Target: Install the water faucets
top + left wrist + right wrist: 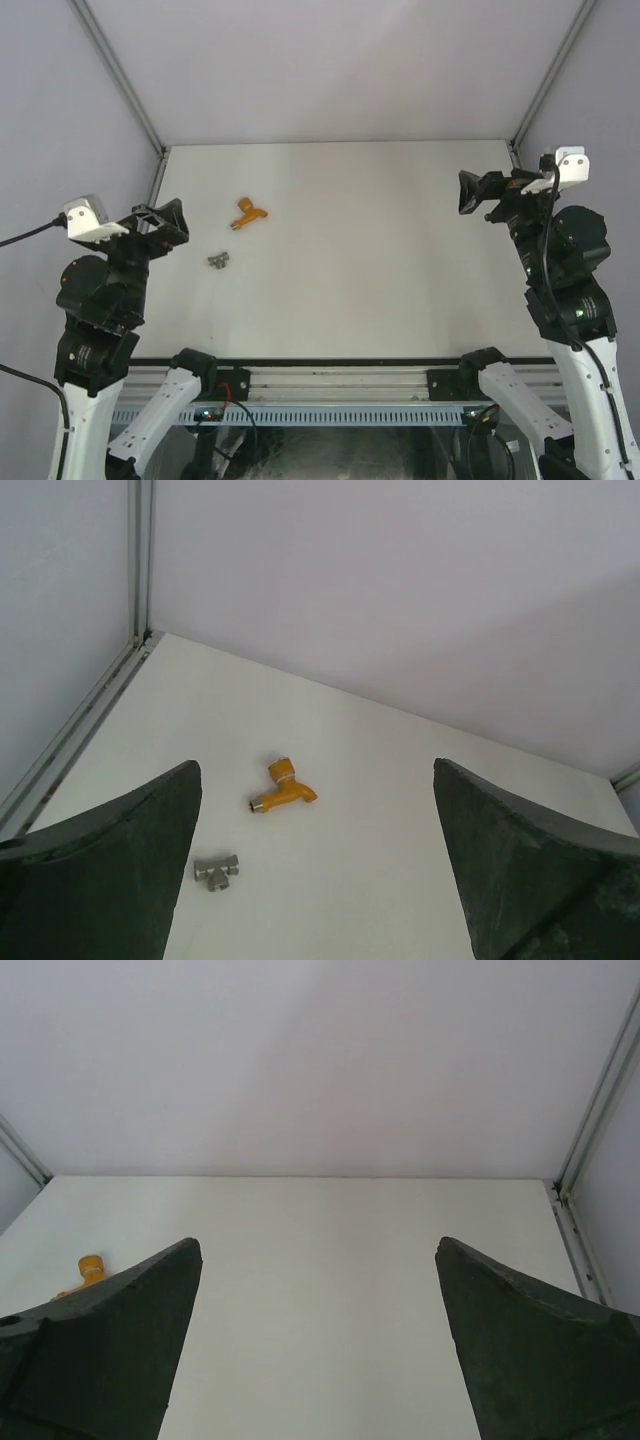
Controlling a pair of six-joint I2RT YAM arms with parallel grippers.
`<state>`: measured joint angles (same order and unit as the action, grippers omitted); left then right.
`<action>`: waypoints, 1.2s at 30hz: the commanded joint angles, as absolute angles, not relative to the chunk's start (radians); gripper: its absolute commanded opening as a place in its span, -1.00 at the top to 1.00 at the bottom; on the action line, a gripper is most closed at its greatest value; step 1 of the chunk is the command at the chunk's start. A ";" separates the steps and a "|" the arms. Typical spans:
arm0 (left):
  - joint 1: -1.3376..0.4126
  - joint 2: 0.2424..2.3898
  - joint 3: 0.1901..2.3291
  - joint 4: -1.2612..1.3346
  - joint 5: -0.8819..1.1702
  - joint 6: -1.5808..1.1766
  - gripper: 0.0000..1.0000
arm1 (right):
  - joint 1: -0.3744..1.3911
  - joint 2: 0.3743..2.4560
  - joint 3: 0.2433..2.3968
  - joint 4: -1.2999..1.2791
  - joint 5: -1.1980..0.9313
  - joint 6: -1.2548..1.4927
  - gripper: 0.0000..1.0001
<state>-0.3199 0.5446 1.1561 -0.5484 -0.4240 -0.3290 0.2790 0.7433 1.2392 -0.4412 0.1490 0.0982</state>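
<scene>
A small orange tap (pixel 249 213) with an angled spout lies on the white table at the left; it also shows in the left wrist view (pixel 282 788), and its end peeks past the left finger in the right wrist view (pixel 88 1268). A grey metal tee fitting (pixel 219 260) lies just nearer, apart from the tap, and also shows in the left wrist view (pixel 216 871). My left gripper (pixel 163 224) is open and empty, raised to the left of both parts. My right gripper (pixel 470 193) is open and empty at the far right.
The white table (pixel 380 260) is enclosed by pale walls with metal frame posts (pixel 118 70) at the back corners. A metal rail (pixel 330 385) with the arm bases runs along the near edge.
</scene>
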 commanded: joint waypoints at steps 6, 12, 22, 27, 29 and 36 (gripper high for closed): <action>-0.141 0.559 1.138 -0.530 -0.241 -0.380 -1.00 | 0.033 0.702 1.205 -0.436 -0.175 0.294 -1.00; -0.041 0.562 1.018 -0.455 -0.076 -0.439 -1.00 | -0.066 0.729 1.077 -0.350 -0.448 0.485 -0.99; 0.005 0.921 0.927 -0.481 0.056 -0.454 -0.99 | 0.123 0.924 0.998 -0.493 -0.456 0.494 -1.00; 0.012 1.178 0.960 -0.500 -0.014 -0.453 -1.00 | 0.237 1.004 0.981 -0.537 -0.398 0.502 -0.99; 0.020 1.278 1.014 -0.532 -0.014 -0.457 -1.00 | 0.261 1.025 0.979 -0.548 -0.393 0.511 -0.98; 0.035 1.575 1.149 -0.608 -0.075 -0.465 -0.87 | 0.302 1.084 0.978 -0.556 -0.394 0.539 -0.95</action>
<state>0.0212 1.5154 1.0660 -0.5751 -0.0238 -0.4454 0.2871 1.0740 0.9730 -0.5629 -0.4072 0.5018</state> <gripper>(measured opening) 0.958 0.981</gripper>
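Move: Below and ahead of the left hand lies the grey tee fitting, about 15 cm forward, 3 cm to the left and 38 cm down. The orange faucet stands about 27 cm ahead of that hand and 5 cm to its right, just as low. From the right hand the tee fitting is far off, roughly 56 cm to the left, 10 cm ahead and 40 cm below. Swooping down about 32 cm and forward some 14 cm towards the tee fitting, the left hand tips its open fingers from level to steeply down, still short of touching it. The empty right hand drops some 22 cm and, after a small swing right, sweeps left over bare table, pitching down about 50 degrees and turning counter-clockwise, its fingers staying open. ##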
